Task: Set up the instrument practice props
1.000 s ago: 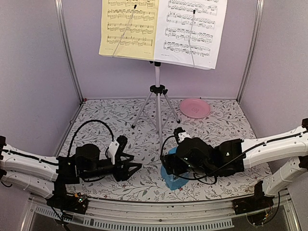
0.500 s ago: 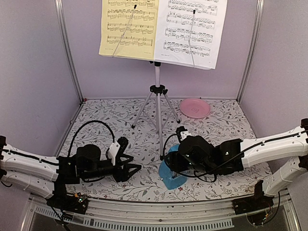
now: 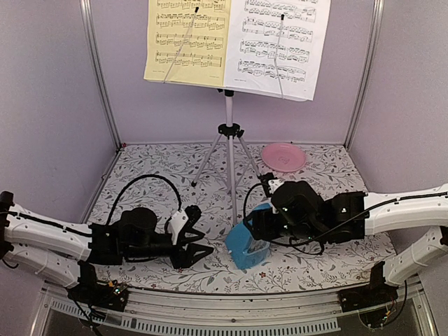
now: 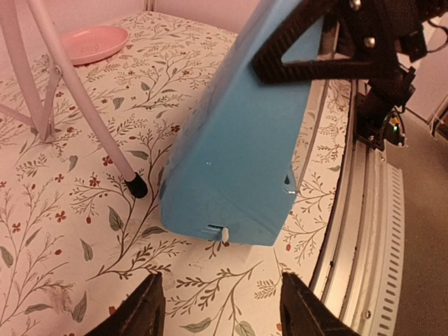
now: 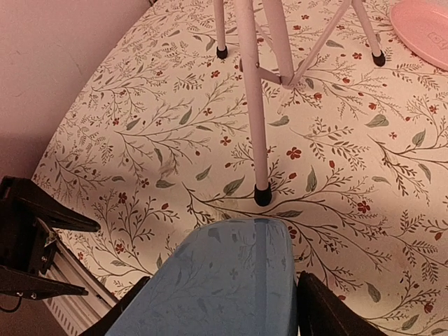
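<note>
The blue metronome (image 3: 246, 246) is tilted above the floral mat, with its base turned towards the left arm. My right gripper (image 3: 260, 229) is shut on it, a finger on each flank of the metronome (image 5: 224, 280). My left gripper (image 3: 201, 236) is open just left of it with nothing between its fingers, and the metronome's base (image 4: 234, 154) is close in front of that gripper (image 4: 220, 297). The music stand (image 3: 229, 157) stands on its tripod at the back centre. It carries a yellow sheet (image 3: 185, 42) and a white sheet (image 3: 276, 45), each under a thin wire clip.
A pink round plate (image 3: 283, 157) lies at the back right of the mat. The nearest tripod leg (image 5: 256, 119) ends in a black foot just beyond the metronome. A metal rail (image 4: 364, 231) runs along the near table edge. Lilac walls close in the back and sides.
The right gripper closed on the metronome, then lifted and tipped it, base towards the left. The left arm moved right, closer to it.
</note>
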You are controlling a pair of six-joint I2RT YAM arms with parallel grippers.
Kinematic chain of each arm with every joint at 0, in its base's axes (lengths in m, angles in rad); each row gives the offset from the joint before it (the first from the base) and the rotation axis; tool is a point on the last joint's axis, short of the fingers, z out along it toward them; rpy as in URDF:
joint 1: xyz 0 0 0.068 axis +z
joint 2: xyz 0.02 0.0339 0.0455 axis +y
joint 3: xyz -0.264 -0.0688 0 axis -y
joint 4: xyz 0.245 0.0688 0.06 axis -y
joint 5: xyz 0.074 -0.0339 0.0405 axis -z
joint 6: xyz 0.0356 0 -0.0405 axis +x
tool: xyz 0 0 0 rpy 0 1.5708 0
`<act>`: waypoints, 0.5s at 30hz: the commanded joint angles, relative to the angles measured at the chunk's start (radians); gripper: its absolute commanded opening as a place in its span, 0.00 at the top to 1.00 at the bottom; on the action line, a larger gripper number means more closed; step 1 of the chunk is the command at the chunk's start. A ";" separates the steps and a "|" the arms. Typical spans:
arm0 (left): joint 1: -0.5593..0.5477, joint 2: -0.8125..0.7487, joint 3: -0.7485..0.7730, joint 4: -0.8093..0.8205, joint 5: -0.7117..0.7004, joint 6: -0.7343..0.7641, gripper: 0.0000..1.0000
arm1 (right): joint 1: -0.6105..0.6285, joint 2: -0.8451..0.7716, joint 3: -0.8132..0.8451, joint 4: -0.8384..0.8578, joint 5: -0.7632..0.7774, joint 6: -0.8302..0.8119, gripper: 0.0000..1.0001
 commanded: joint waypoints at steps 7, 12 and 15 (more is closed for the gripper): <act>-0.019 0.069 0.077 -0.090 0.054 0.182 0.29 | -0.055 -0.090 0.085 0.074 -0.118 -0.075 1.00; -0.019 0.090 0.070 -0.081 0.057 0.247 0.20 | -0.071 -0.077 0.085 0.093 -0.189 -0.153 1.00; -0.018 0.149 0.079 -0.051 0.074 0.262 0.16 | -0.081 -0.052 0.082 0.113 -0.197 -0.187 1.00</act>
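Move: Between the two hands, the metronome is already off the table, its upper part held in the right fingers; its middle is roughly 6 cm below the right hand and 2 cm to its left, level with it front to back. From the left hand it lies about 11 cm right, 4 cm ahead and 3 cm lower. The music stand's front foot is some 11 cm ahead of the right hand, 4 cm left and 17 cm down. Lifting the metronome about 3.5 cm more, nearly straight up, the right hand keeps its grip, then levels off and turns some 5 degrees counter-clockwise. Beside the metronome's base the left hand, still empty, sinks about 2 cm, edging right and back, while its fingertips dip and swing clockwise roughly 10 degrees and its fingers open wider. ##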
